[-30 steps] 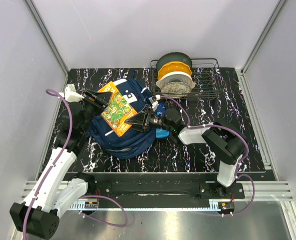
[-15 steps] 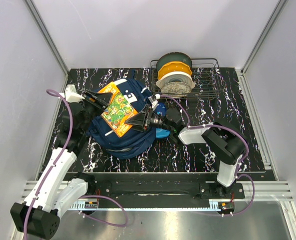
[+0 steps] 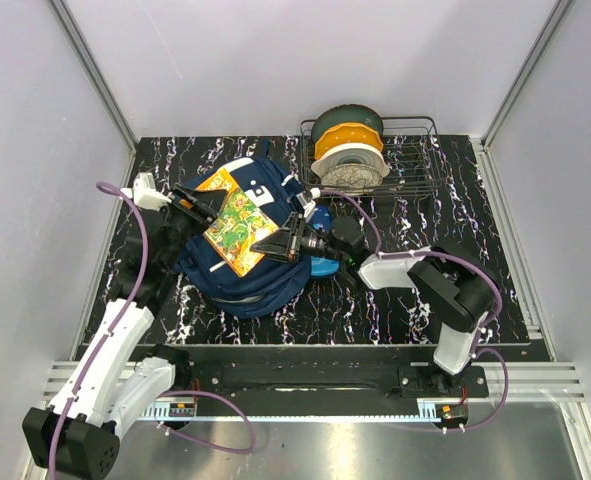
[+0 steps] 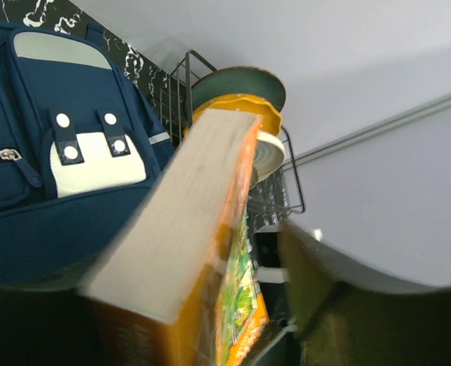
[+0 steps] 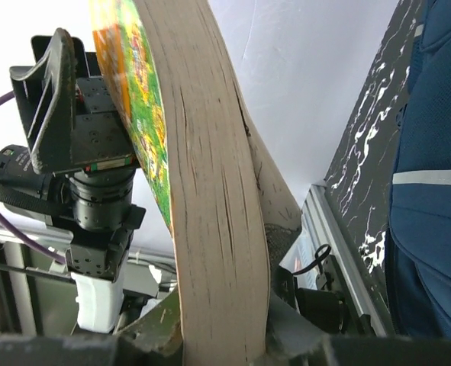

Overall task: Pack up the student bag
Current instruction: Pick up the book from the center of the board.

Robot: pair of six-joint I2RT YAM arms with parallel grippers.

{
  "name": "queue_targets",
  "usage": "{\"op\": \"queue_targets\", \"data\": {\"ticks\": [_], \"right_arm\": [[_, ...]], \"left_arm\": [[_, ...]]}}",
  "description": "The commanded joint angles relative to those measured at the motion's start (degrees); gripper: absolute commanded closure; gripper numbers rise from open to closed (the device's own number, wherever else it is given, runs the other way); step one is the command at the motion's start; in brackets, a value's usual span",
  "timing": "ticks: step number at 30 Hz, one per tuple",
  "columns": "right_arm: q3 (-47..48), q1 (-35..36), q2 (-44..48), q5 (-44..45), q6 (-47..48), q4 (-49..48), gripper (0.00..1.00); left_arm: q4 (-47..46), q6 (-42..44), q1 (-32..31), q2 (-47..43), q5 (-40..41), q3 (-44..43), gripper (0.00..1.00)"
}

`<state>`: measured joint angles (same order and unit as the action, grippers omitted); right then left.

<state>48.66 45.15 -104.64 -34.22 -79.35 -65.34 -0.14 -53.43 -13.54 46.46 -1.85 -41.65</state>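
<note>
The navy student bag [image 3: 250,282] lies left of centre on the black marbled table; its white-patched pocket fills the left wrist view [image 4: 49,99]. A thick orange book with a green cover [image 3: 233,222] lies tilted on top of it. My right gripper [image 3: 277,243] is shut on the book's page edge [image 5: 210,191], with the jaws pressed to both sides [image 5: 225,335]. My left gripper [image 3: 201,204] straddles the book's far-left end [image 4: 187,221]. It is open, with a gap between the cover and one finger [image 4: 324,305]. The right wrist view shows that finger [image 5: 49,99] apart from the cover too.
A wire rack [image 3: 415,165] at the back right holds plates and bowls [image 3: 347,140]. A bright blue item [image 3: 325,266] peeks out beside the bag under my right wrist. Grey walls close in left, right and behind.
My right gripper's jaws have closed onto the book's page edge. The left gripper has edged slightly right and nearer; the book has barely shifted.
</note>
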Motion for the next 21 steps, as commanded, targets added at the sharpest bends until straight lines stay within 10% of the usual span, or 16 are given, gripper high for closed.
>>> {"op": "queue_targets", "data": {"ticks": [1,13,17,21], "right_arm": [[-0.1,0.5,9.7,3.0,8.4,6.7,1.0],[-4.8,-4.5,36.0,35.3,19.7,56.8,1.0],[-8.5,-7.3,47.6,44.3,19.2,65.1,1.0],[-9.2,-9.6,55.5,51.3,18.3,76.2,1.0]], "left_arm": [[-3.7,3.8,-0.5,-1.7,-5.2,-0.4,0.09],[5.4,22.2,-0.5,-3.6,-8.7,-3.9,0.01],[6.6,31.7,-0.6,0.4,-28.8,-4.8,0.01],[15.5,38.8,-5.8,9.1,-30.5,-9.8,0.01]]}}
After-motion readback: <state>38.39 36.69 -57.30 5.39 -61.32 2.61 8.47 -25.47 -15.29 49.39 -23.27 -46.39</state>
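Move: The orange book is still pinched by both hands: its middle lies about 5 cm back and 6 cm right of the left hand, and 4 cm ahead and 7 cm left of the right. The clear counter it goes over is some 20 cm to the right hand's right, 2 cm ahead and 20 cm below; the blue case is level ahead, 13 cm right and 20 cm below, the backpack's middle level ahead, 5 cm left and 14 cm below. Left fingers open off the book and draw back rightwards; the right hand swings it 20 cm right, clockwise. ##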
